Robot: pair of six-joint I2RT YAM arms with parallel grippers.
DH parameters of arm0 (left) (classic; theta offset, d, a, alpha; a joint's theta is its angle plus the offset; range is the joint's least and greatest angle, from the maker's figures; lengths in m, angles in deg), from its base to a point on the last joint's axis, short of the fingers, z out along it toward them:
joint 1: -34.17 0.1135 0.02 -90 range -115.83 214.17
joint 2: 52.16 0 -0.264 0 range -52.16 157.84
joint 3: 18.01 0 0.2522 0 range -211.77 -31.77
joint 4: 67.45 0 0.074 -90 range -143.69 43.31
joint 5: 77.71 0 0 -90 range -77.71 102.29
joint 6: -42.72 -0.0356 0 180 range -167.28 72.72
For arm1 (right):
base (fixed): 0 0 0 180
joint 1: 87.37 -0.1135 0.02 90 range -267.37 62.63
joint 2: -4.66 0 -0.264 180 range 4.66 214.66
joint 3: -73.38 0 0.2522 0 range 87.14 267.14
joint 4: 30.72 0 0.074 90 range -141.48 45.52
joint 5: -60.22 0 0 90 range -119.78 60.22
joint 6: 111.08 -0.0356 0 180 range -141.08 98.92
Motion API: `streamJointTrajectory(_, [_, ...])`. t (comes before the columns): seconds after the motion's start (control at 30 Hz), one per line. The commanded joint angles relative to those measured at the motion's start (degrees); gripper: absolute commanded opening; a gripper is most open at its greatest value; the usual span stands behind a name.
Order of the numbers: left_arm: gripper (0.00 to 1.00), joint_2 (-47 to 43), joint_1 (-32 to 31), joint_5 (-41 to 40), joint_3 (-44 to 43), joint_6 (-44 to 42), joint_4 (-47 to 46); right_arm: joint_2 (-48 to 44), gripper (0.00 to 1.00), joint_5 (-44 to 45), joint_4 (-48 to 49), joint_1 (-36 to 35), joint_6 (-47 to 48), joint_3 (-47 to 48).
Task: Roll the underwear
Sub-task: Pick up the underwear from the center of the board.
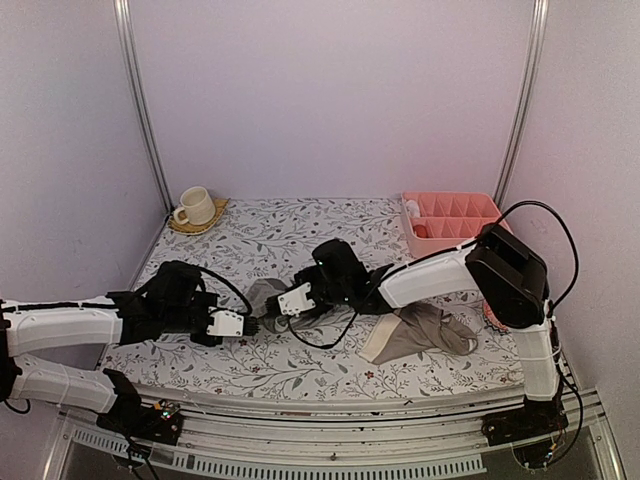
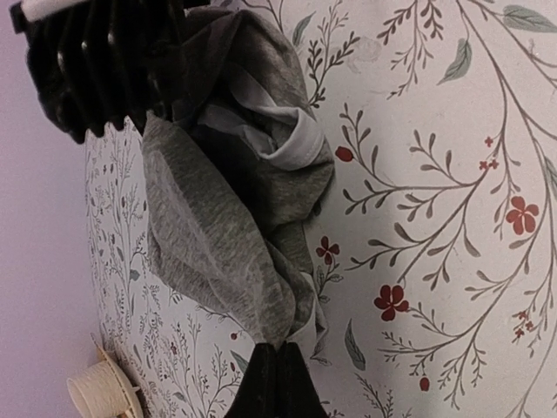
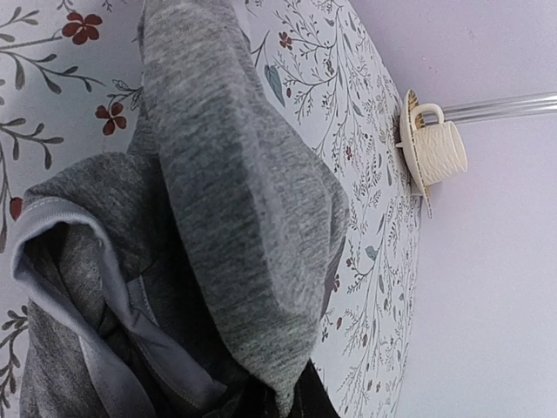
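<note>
The grey underwear with white edging lies bunched on the floral table between my two grippers. My left gripper is shut on its near edge; in the left wrist view the black fingertips pinch a fold of the grey cloth. My right gripper is shut on the opposite side, and in its wrist view the grey fabric drapes over the closed tips. The taupe underwear with a cream waistband lies crumpled to the right, under the right arm.
A cream cup on a saucer stands at the back left, also seen in the wrist views. A pink divided organizer sits at the back right. Something pink peeks out behind the right arm.
</note>
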Motion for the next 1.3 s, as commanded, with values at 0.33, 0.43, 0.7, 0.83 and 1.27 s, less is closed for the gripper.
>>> streamJointTrajectory(0.33, [0.18, -8.09, 2.93, -0.85, 1.73, -0.64, -6.79, -4.81, 0.02, 3.42, -14.63, 1.91, -8.06, 8.34])
streamJointTrajectory(0.43, [0.28, -8.63, 3.30, -0.63, 1.76, -1.18, -7.52, -4.44, 0.02, 5.14, -19.67, 2.33, -10.95, 11.88])
streamJointTrajectory(0.7, [0.92, -6.57, 4.23, 7.66, 1.81, 6.97, -9.70, -3.42, 0.02, 11.42, -23.50, 2.61, -16.11, 16.78])
streamJointTrajectory(0.83, [0.98, -5.46, 2.74, 6.80, 6.14, 12.91, -19.83, -0.82, 0.02, 12.71, -25.12, 3.50, -18.72, 20.58])
streamJointTrajectory(1.27, [0.98, 17.52, -5.90, -11.30, 1.72, 17.08, -39.86, 3.63, 0.02, 9.50, -28.78, 8.60, -32.54, 25.12])
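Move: The grey underwear is already pinched at its near-left part by the left hand, with its bunched middle some 4 cm ahead of that hand, 7 cm to its right and 2 cm lower. The right hand already grips it too: the middle is about 4 cm to its right, level ahead and 3 cm below. From the right hand, the beige-banded underwear lies roughly 30 cm right and 5 cm back, the mug about 29 cm ahead and 23 cm left. The grey underwear's pinched edge stays in the right fingers, which carry it forward about 10 cm, up some 7 and a little right, the hand turning about 30 degrees clockwise. The left hand raises its corner about 5 cm, opens wide and lets go, then sinks back as far beside the cloth, ending 3 cm right of its start and slightly forward, rolled about 15 degrees with its left side down. ##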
